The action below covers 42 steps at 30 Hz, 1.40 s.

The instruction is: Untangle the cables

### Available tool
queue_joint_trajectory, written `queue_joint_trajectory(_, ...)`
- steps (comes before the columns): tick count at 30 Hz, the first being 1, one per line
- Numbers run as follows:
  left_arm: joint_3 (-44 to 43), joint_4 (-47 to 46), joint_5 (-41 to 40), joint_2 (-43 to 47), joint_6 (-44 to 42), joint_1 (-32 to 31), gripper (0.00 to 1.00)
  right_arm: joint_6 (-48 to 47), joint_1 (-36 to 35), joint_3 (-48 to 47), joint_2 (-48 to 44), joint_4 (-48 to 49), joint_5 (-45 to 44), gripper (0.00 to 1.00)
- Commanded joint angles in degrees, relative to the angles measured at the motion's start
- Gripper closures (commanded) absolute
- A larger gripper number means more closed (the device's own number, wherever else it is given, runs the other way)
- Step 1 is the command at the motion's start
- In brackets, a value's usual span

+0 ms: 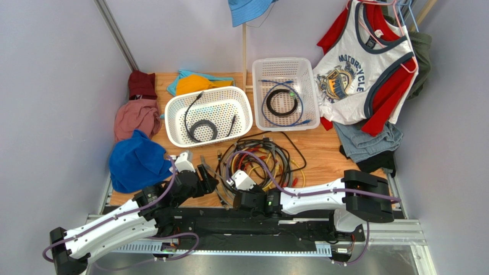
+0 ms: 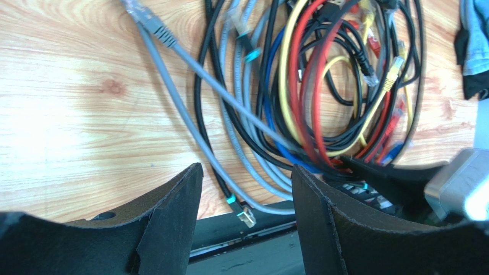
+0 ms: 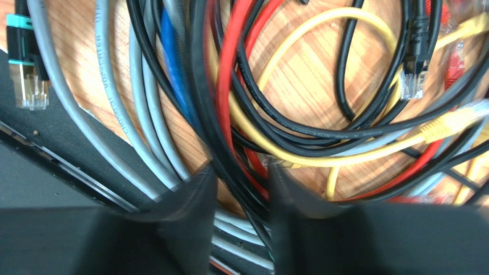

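Note:
The cables [image 1: 261,160] lie in a tangled heap of black, grey, blue, red and yellow loops on the wooden table, just past both grippers. My left gripper [image 1: 208,176] [image 2: 247,177] stands open at the heap's near left side. Below its gap lies a black cable's plug [image 2: 242,211] with teal bands, and grey cables [image 2: 229,103] run past it. My right gripper [image 1: 255,195] [image 3: 241,177] is down in the heap, jaws narrow but open. A black cable [image 3: 226,166] and a red cable [image 3: 255,169] pass between its fingers.
Behind the heap stand two white baskets, the left one [image 1: 172,123] with a black cable, the right one [image 1: 258,94] with a coiled cable. Clothes lie at the left [image 1: 138,163] and right [image 1: 367,140]. A shirt [image 1: 361,74] hangs at the back right. A black rail [image 1: 229,220] borders the near edge.

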<state>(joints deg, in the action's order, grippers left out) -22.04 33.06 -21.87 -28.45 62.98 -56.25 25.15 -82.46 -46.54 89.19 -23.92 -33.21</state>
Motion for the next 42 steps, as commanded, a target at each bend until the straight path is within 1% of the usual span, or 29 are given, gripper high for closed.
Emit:
queue_joint_trajectory(1, -0.8, 1.8, -2.0, 0.7, 0.6, -0.2, 0.33, 0.2, -0.2, -2.1, -3.1, -1.0, -4.3, 0.9)
queue_joint_trajectory(2, -1.2, 2.1, -2.3, 0.8, 0.2, -0.2, 0.33, -0.1, -0.2, -2.1, -4.4, -1.1, -4.4, 0.97)
queue_joint_trajectory(3, -1.5, 2.4, -3.1, 0.8, 0.2, -0.2, 0.33, -0.3, -0.2, -2.1, -5.6, -1.2, -4.6, 1.0)
queue_joint_trajectory(6, -2.7, 3.4, -4.3, 1.5, -0.7, -0.2, 0.33, -1.4, -0.1, -2.9, -12.8, -1.9, -2.7, 1.0)
queue_joint_trajectory(11, -5.4, 6.6, -7.4, 3.7, -1.5, -0.2, 0.33, -2.1, -0.1, -6.4, -26.0, -0.3, 5.3, 1.0)
queue_joint_trajectory(16, -7.2, 9.7, -9.7, 7.4, -1.9, -0.2, 0.33, 0.1, 1.3, -8.2, -32.2, 2.7, 12.7, 1.0)
queue_joint_trajectory(20, -7.8, 11.0, -10.8, 9.8, -2.4, -0.2, 0.33, 2.6, 5.6, -5.1, -35.8, 5.7, 16.2, 1.0)
queue_joint_trajectory(23, -7.2, 9.2, -9.0, 10.5, -3.8, -0.2, 0.33, 4.6, 10.0, -0.6, -37.2, 6.7, 16.5, 1.0)
queue_joint_trajectory(24, -6.9, 7.3, -8.0, 10.2, -4.4, -0.2, 0.33, 4.9, 11.2, 1.9, -37.2, 6.6, 16.3, 1.0)
queue_joint_trajectory(25, -6.2, 6.1, -7.1, 9.6, -5.0, -0.2, 0.33, 5.4, 12.5, 3.0, -37.2, 6.7, 16.2, 1.0)
queue_joint_trajectory(26, -5.8, 4.7, -4.8, 9.1, -6.0, -0.2, 0.33, 6.5, 15.3, 4.3, -37.2, 6.6, 16.3, 1.0)
queue_joint_trajectory(29, -4.7, -0.6, 0.0, 5.3, -7.6, -0.2, 0.34, 7.8, 20.0, 9.1, -36.5, 7.0, 17.3, 1.0)
queue_joint_trajectory(32, -4.1, -6.2, 4.9, 0.1, -9.3, -0.2, 0.35, 8.2, 22.4, 12.3, -35.8, 7.8, 18.2, 1.0)
queue_joint_trajectory(33, -4.0, -8.9, 6.1, -2.7, -9.7, -0.2, 0.35, 8.3, 22.6, 12.7, -35.6, 7.8, 17.5, 1.0)
queue_joint_trajectory(36, -4.1, -12.8, 10.3, -8.8, -10.9, -0.2, 0.36, 8.5, 22.9, 13.2, -35.0, 6.8, 17.0, 1.0)
queue_joint_trajectory(40, -4.1, -16.6, 14.0, -14.6, -11.2, -0.2, 0.37, 8.2, 23.0, 13.0, -34.9, 4.9, 16.7, 1.0)
queue_joint_trajectory(41, -4.1, -16.9, 14.5, -15.4, -11.0, -0.2, 0.37, 8.0, 23.0, 12.9, -34.8, 4.6, 16.9, 0.98)
queue_joint_trajectory(42, -4.1, -17.1, 14.5, -16.3, -11.0, -0.2, 0.37, 8.0, 23.0, 12.8, -34.9, 3.8, 17.3, 0.9)
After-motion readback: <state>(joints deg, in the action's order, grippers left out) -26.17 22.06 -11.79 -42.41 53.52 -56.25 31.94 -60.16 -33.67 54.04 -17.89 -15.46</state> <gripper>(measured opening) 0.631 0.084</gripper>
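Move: The bundle of black and red cables my right hand goes for lies right between its half-closed fingers, about 1 cm below the hand point. The middle of the coil is some 6 cm ahead and 2 cm to the right. The teal-taped plug sits about 12 cm left and 4 cm back. From my open left hand, that bundle is about 15 cm right, 3 cm back and 7 cm down, and the teal-taped plug 3 cm right and 7 cm back. My right fingers finish closing on the black and red strands, then lift them steeply some 22 cm off the coil, rolling about 45 degrees left side up, before sinking about 13 cm while swinging right and forward, grip kept. My left hand, still open, rises and drifts left, then turns back right and down towards the coil, twisting clockwise. ##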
